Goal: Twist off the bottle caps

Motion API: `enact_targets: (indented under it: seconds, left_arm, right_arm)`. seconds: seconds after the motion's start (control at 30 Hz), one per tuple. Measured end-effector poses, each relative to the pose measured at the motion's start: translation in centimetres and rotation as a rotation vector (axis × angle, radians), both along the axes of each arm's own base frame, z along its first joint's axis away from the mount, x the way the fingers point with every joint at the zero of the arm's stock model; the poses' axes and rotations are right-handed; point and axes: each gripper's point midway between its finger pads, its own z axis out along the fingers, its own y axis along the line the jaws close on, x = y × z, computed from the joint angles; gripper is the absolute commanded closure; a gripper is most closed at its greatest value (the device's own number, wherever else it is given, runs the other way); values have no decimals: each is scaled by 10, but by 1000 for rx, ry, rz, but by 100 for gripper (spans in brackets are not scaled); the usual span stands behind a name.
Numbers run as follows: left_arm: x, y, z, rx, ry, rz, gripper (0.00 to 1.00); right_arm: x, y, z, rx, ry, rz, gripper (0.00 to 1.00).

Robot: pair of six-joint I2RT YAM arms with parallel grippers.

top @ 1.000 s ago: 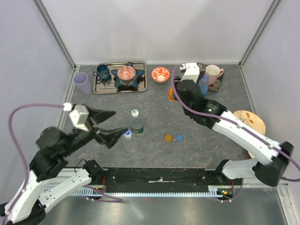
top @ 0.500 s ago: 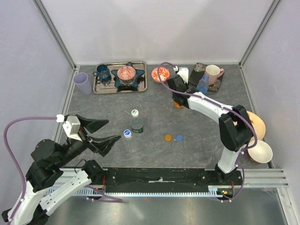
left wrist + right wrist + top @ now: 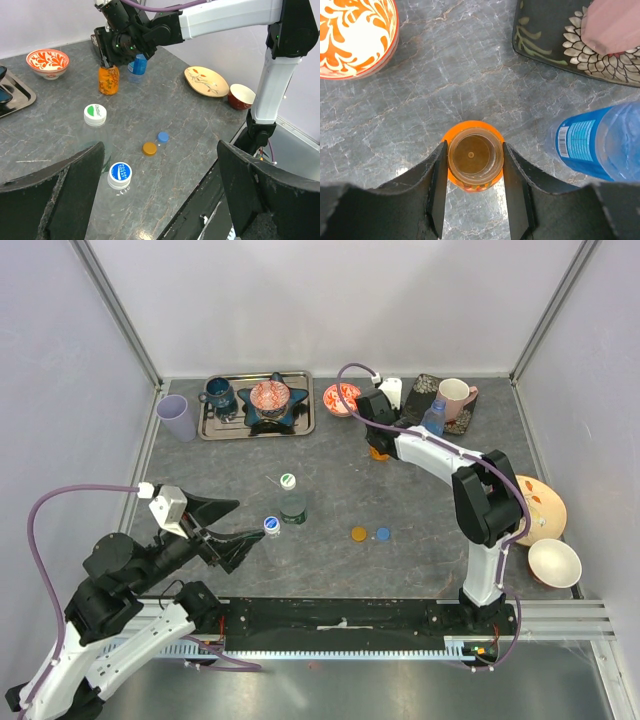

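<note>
The orange bottle (image 3: pixel 475 162) stands upright with its mouth uncapped, and my right gripper (image 3: pixel 475 165) is shut on its neck, one finger on each side; from above, the gripper (image 3: pixel 378 440) covers most of that bottle (image 3: pixel 378 452). The blue bottle (image 3: pixel 433 420) stands just to its right. An orange cap (image 3: pixel 359 534) and a blue cap (image 3: pixel 383 534) lie loose on the table. The white-and-green cap (image 3: pixel 95 114) and the white-and-blue cap (image 3: pixel 120 174) each sit on a clear bottle. My left gripper (image 3: pixel 161 160) hangs open and holds nothing, with the white-and-blue cap by its left finger.
A red patterned bowl (image 3: pixel 342 398) and a dark plate (image 3: pixel 555 45) carrying a pink mug (image 3: pixel 455 395) lie behind the orange bottle. A metal tray (image 3: pixel 300 425) with dishes and a lilac cup (image 3: pixel 176 417) stand back left. A plate (image 3: pixel 545 502) and bowl (image 3: pixel 554 562) sit right.
The right arm dropped from a raised pose to a low reach over the orange bottle, still shut on it. The left gripper drew back toward the near left, staying open.
</note>
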Motion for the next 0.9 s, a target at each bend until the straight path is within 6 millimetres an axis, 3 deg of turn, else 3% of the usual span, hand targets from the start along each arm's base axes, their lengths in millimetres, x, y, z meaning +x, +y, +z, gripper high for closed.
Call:
enact_targets:
  seconds: [0.1,0.13,0.2,0.23,0.37,0.7,0.9]
  left_arm:
    - [1,-1,-2,3,5,0,0]
    - [1,-1,-3,4,6,0,0]
    - [1,-1,-3,4,8,0,0]
    - [1,-1,-4,5,9,0,0]
    - [1,-2,-5,5,13,0,0]
    - [3,-4,-11,11,24,-2,0]
    - [3,-4,-11,12,25,-2,0]
  right_arm:
    - [6,0,0,1,-8,-7,100]
    - [7,0,1,3,-9,-7,96]
    - [10,1,1,3,-10,-6,77]
    - [11,1,1,4,-11,-5,62]
    - [12,2,0,11,-5,3,38]
    - [4,4,-6,17,46,24,22]
    - [0,5,9,40,39,30,16]
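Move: The opened orange bottle is upright between my right fingers, its middle straight below the hand point by about 5 cm. The orange-patterned bowl is some 16 cm ahead and 9 cm to the left; the blue bottle is roughly 13 cm to the right and 6 cm farther out; both stand on the table. From my left hand the orange bottle is about 36 cm ahead, 27 cm to the right and 28 cm below. Still pinching the orange bottle by its upper part, I ease my right hand about 1 cm forward, deeper into the space between the bowl and the blue bottle. There I spread the fingers from half open to well open and let go, drawing back about as far, with a slight dip and then the beginning of a rise. ##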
